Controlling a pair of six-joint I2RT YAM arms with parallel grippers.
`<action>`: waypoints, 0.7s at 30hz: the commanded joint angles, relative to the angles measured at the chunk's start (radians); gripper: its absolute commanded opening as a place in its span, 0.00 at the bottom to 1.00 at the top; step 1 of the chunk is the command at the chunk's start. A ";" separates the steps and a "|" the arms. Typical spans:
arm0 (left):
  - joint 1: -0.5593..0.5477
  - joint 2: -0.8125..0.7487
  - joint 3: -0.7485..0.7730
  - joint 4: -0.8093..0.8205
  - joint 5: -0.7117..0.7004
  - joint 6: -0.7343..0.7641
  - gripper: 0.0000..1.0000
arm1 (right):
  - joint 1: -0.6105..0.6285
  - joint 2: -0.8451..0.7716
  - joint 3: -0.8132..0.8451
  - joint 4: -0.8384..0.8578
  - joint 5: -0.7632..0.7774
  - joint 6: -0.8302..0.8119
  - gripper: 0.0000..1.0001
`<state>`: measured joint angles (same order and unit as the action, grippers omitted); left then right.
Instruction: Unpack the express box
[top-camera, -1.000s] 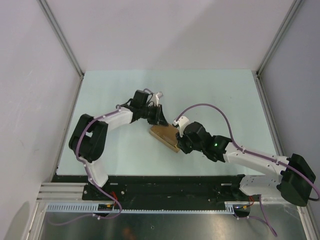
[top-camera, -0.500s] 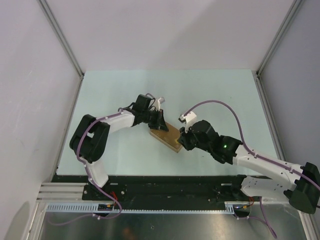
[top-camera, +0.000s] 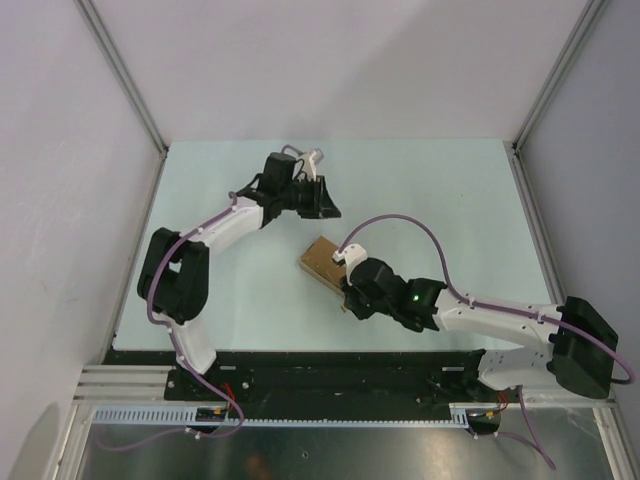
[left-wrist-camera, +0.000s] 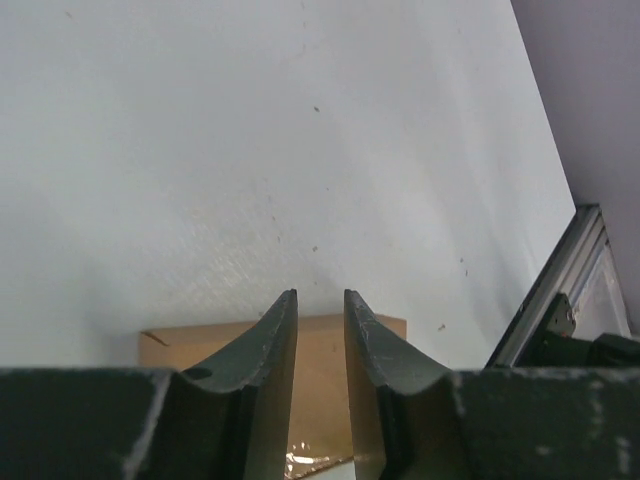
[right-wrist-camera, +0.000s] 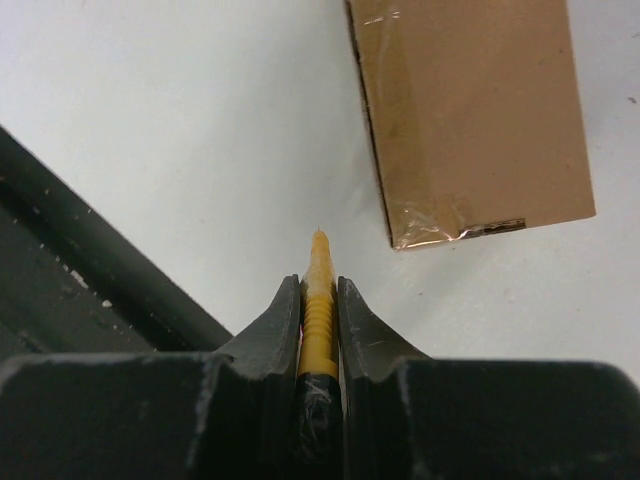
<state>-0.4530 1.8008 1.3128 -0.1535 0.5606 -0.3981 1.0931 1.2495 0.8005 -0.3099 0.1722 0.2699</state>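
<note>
The express box (top-camera: 322, 259), a small flat brown carton with shiny tape on its end, lies flat mid-table. My left gripper (top-camera: 321, 197) hangs beyond its far side, apart from it. In the left wrist view the left gripper (left-wrist-camera: 320, 293) is open by a narrow gap with nothing in it, and the box (left-wrist-camera: 165, 350) shows below. My right gripper (top-camera: 347, 298) sits at the box's near right end. It (right-wrist-camera: 319, 283) is shut on a yellow-and-black utility knife (right-wrist-camera: 319, 255). The knife tip points past the taped corner of the box (right-wrist-camera: 470, 110) without touching it.
The table's black near edge (right-wrist-camera: 90, 250) runs close on the left of the knife. Grey walls and metal corner posts (top-camera: 130, 100) enclose the pale table (top-camera: 450, 200).
My left gripper has come off the box, drawn back toward the far side and opened slightly. My right arm has moved the knife only slightly, staying at the box's near right end.
</note>
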 joint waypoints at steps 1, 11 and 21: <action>0.028 0.052 0.055 0.009 -0.038 -0.019 0.30 | -0.006 0.022 0.013 0.063 0.099 0.067 0.00; 0.039 0.204 0.111 0.009 0.036 -0.002 0.33 | -0.038 0.013 0.000 0.009 0.257 0.130 0.00; 0.039 0.186 0.031 0.009 0.096 0.025 0.33 | -0.150 0.022 -0.012 -0.014 0.328 0.181 0.00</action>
<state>-0.4156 2.0312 1.3754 -0.1596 0.6014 -0.3988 0.9874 1.2640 0.7982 -0.3355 0.4202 0.4133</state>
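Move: The express box lies about 5 cm back of my left hand, a couple of centimetres to its left and some 10 cm below, with nothing between my fingers. From my right hand, which already holds the yellow knife pointing forward-left and down, the box's middle is roughly 14 cm ahead, 6 cm to the left and 6 cm lower; its taped near corner is only about 8 cm ahead and 4 cm left. With my right hand I keep the knife gripped and sweep it about 7 cm forward and to the right, almost level, turning clockwise some 20 degrees, so the blade comes up against the box's near long edge by the taped corner. Meanwhile my left hand eases 3 cm forward, then drops about 8 cm to the box's far edge, tipping down slightly, fingers slightly open. ##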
